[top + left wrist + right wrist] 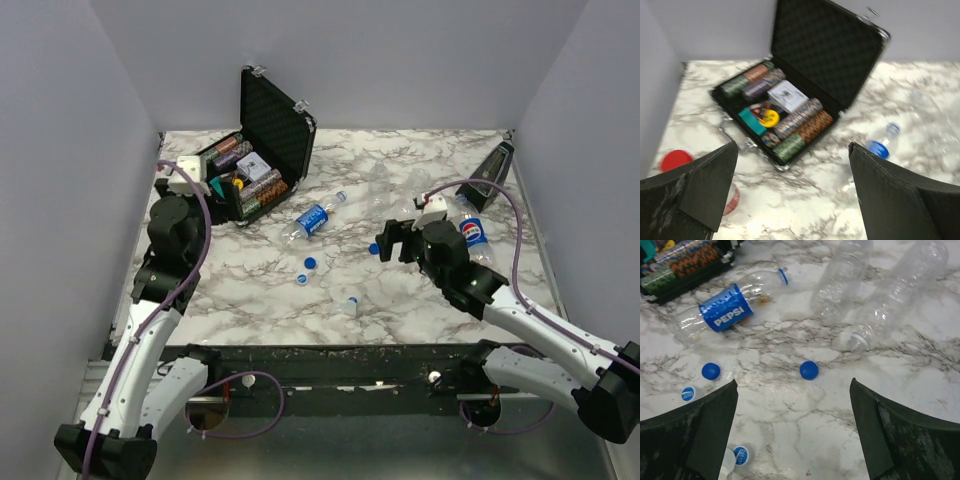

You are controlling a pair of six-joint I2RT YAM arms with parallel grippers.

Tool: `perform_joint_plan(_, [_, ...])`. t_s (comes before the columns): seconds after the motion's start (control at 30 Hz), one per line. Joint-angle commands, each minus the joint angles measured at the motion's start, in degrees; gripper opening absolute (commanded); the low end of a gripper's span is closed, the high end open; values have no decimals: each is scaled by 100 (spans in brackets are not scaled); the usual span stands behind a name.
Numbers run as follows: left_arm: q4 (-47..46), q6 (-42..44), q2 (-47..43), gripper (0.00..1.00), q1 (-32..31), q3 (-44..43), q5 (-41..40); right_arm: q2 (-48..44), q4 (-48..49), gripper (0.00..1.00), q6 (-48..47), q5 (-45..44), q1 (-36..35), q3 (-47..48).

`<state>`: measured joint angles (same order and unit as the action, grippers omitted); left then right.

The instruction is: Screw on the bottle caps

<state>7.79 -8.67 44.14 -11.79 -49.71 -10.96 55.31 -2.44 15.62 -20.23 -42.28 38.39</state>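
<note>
My right gripper [393,240] [794,384] is open and empty above the marble table. A blue cap [809,370] [373,249] lies just beyond its fingertips. More blue caps [710,371] [311,263] lie to the left, and a blue-and-white one [741,455] lies nearer. Two clear unlabelled bottles [842,280] [895,295] lie open-mouthed further off. My left gripper [200,185] [792,146] is open and empty in front of the poker case. A red cap [675,160] lies by its left finger. The labelled bottles of the task are in view.
An open black case of poker chips [255,165] [790,107] stands at the back left. A Pepsi-labelled bottle [312,218] [725,315] lies mid-table, and another [472,232] lies beside my right arm. A dark object [492,175] stands at the back right. Walls enclose three sides.
</note>
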Motion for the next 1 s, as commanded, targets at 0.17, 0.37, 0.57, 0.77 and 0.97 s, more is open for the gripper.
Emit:
perform_joint_plan(0.17, [1487,67,1701,99,-973,-863,1421,269,-1189,100,636,563,774,239])
perform_joint_plan(0.37, [2332,84,3502,99,-1308,-2119,1560,331,-856,100,635,651,836,-33])
perform_joint_plan(0.57, [2375,146,5172,99,-1343,-3199,2027,297,-381,100,723,1029,844,-349])
perform_joint_plan(0.77, [2718,724,6562,99,-1378,-4624,2133,7,-117,99,653,1144,844,-692])
perform_joint_plan(0.97, [3316,1323,7687,92,-1387,-5837,2370,-117,6,99,583,1127,844,-824])
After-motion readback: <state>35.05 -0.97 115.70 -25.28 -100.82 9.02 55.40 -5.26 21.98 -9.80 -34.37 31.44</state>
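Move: The lying Pepsi bottle is about 14 cm ahead of my left hand, 18 cm to its right and 30 cm below. The chip case lies some 25 cm straight ahead, about as low; the red-capped bottle stands roughly 2 cm ahead and 10 cm left. From my right hand, a loose blue cap is about 6 cm ahead, 1 cm left and 19 cm below, the Pepsi bottle 18 cm ahead and 17 cm left. I swing my open left hand away from the red-capped bottle, some 20 cm right and as far down, reaching forward mostly in the second half, until it is just above the Pepsi bottle; the fingers tip down about 45 degrees and turn clockwise onto the bottle's line. My right hand, still open, sinks about 7 cm above the loose blue cap, tipping slightly down. ##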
